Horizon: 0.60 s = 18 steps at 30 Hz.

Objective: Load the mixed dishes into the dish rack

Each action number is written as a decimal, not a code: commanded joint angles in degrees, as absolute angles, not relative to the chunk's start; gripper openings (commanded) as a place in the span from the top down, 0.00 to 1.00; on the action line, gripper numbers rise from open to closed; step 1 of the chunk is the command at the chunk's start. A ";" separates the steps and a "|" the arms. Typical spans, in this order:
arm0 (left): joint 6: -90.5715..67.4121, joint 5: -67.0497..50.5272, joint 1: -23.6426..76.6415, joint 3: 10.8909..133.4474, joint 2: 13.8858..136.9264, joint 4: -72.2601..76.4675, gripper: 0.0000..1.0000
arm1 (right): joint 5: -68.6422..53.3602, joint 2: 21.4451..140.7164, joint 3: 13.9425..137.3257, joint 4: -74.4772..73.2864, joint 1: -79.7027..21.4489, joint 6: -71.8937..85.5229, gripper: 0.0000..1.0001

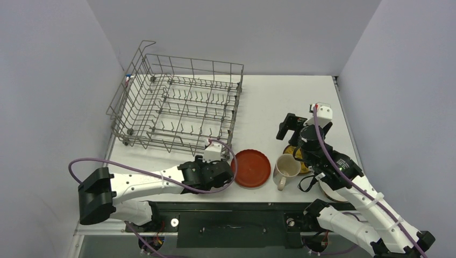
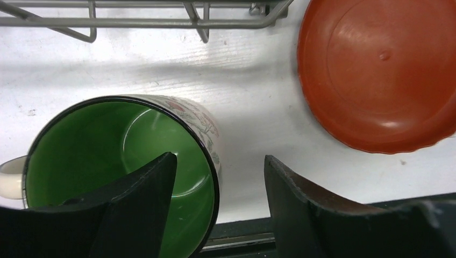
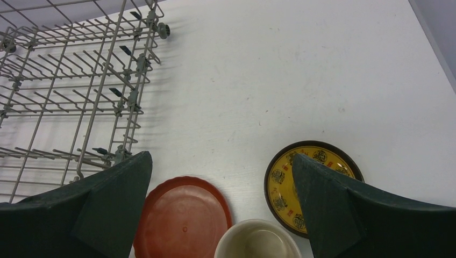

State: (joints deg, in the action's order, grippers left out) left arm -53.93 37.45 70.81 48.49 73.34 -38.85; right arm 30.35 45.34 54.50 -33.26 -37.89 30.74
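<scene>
The green-lined mug [image 2: 107, 145] stands upright by the table's near edge, hidden under the arm in the top view. My left gripper [image 2: 219, 161] straddles its rim: one finger [image 2: 145, 199] is inside the mug, the other outside with a gap to the wall. It is about half open and closing. The red plate [image 1: 251, 168] lies just right of it. The cream mug [image 1: 286, 169] and the yellow saucer [image 3: 282, 180] sit below my right gripper [image 3: 221, 158], which hovers wide open and holds nothing. The dish rack [image 1: 177, 105] stands at the far left, with no dishes in it.
The rack's near wire rail [image 2: 140, 21] runs close behind the green-lined mug. The dark base frame [image 1: 231, 220] lies along the table's near edge. A white bowl's rim [image 1: 326, 189] peeks out under the right arm. Grey walls close in the left, back and right sides.
</scene>
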 commanded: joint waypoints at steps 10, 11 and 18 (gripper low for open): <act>-54.80 36.92 70.55 52.30 80.50 -41.49 0.58 | 29.75 45.59 54.45 -32.66 -37.60 30.88 0.02; -54.64 36.96 70.52 52.54 80.55 -41.62 0.65 | 29.77 45.59 54.52 -32.72 -37.55 30.75 0.02; -51.32 34.48 70.58 53.99 79.57 -40.68 0.96 | 30.57 45.62 54.58 -33.04 -37.45 29.80 0.02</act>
State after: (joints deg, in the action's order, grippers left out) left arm -53.78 35.46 70.48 50.65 80.38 -40.86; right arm 29.67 45.45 54.50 -33.36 -37.85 30.57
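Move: The green mug stands on the table with its middle about 4 cm to the left of my left hand, level with it front to back and some 6 cm below, so its right wall lies between my half-open fingers. The red plate is roughly 14 cm to my left hand's right and 5 cm farther out; the dish rack's near right corner is about 10 cm ahead and 3 cm right. From my right hand, the green mug lies some 33 cm left, 8 cm back and 23 cm below. I sink my left hand about 3 cm straight down over the right side of the green mug's rim, one finger going inside the cup and the other outside, tipping a few degrees so the hand's left side rises. At that depth I stop and close the fingers from a bit over half open to nearly shut, pinching the mug's right wall. ##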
